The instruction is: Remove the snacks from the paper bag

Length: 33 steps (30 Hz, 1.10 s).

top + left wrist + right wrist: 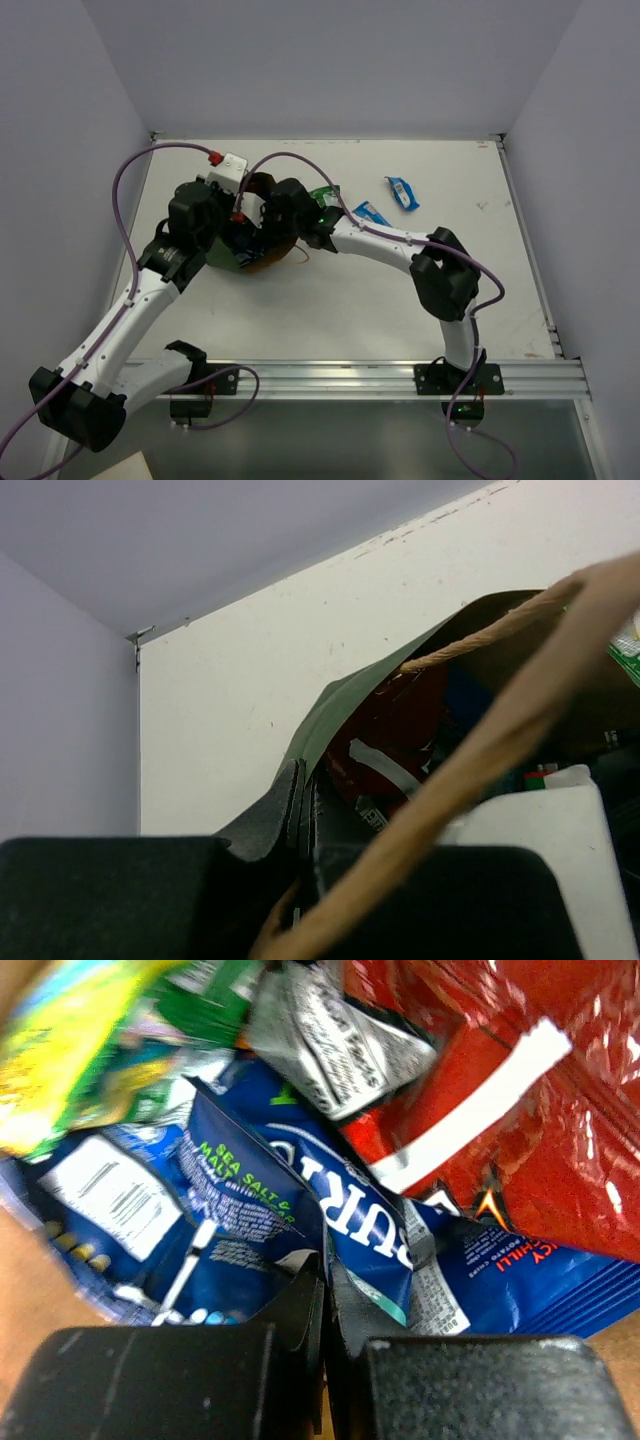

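The dark green paper bag (pixel 224 256) stands upright on the table's left half, its mouth facing up. My left gripper (pixel 303 780) is shut on the edge of its green wall (pixel 335 705), and a tan handle (pixel 480 755) crosses in front. My right gripper (pixel 327 1282) is inside the bag, shut on the edge of a blue-and-white packet (pixel 350 1210). Around it lie the red-orange chip bag (pixel 520 1080), other blue packets (pixel 180 1260) and a green packet (pixel 90 1050). The red bag also shows in the left wrist view (pixel 395 730). In the top view my right gripper's fingertips are hidden in the bag's mouth.
Outside the bag, right of its mouth, lie a green packet (pixel 325 196), a blue-and-white packet (pixel 369 212) and a small blue bar (pixel 401 192). The walls close in at the back and both sides. A metal rail (pixel 400 378) runs along the near edge.
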Each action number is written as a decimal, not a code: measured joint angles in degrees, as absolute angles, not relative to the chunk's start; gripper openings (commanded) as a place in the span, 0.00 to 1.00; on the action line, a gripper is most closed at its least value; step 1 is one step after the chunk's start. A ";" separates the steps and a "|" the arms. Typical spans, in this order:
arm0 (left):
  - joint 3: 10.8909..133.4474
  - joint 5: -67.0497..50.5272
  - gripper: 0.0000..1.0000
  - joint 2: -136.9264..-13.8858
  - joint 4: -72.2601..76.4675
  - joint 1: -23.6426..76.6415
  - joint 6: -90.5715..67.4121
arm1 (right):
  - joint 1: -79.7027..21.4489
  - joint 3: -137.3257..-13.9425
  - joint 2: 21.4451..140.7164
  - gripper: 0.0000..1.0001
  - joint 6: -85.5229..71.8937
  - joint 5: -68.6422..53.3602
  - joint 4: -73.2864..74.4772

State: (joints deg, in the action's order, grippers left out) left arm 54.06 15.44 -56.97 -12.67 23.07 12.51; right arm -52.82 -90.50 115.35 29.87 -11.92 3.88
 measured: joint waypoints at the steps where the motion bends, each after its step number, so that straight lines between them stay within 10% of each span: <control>1: 54.06 15.44 0.00 -56.99 -12.53 23.07 12.45 | -52.84 -90.43 114.76 0.00 29.85 -12.45 4.67; 33: 54.15 23.97 0.00 -60.95 -15.68 22.37 7.60 | -42.92 -91.50 80.73 0.00 16.60 -7.97 7.94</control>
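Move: The right gripper, pinching the blue crisp packet inside the paper bag, has the bag's mouth about 12 cm above it. The green packet, already out on the table, lies some 15 cm to the right, 12 cm ahead and 14 below; the blue bar packet is 12 cm farther right than the green one, and the blue-white packet 20 cm farther right and 7 farther out. From the left hand, the green packet is roughly 22 cm right, 13 ahead and 27 below. Keep the right fingers shut on the blue crisp packet and draw it up out of the paper bag, easing back some 8 cm as you climb. Then swing right and forward while still rising, about 30 cm up in all, fingertips tilting up some 30 degrees. Hold the bag's rim with the left gripper, letting it sink slightly and then move a little left. ##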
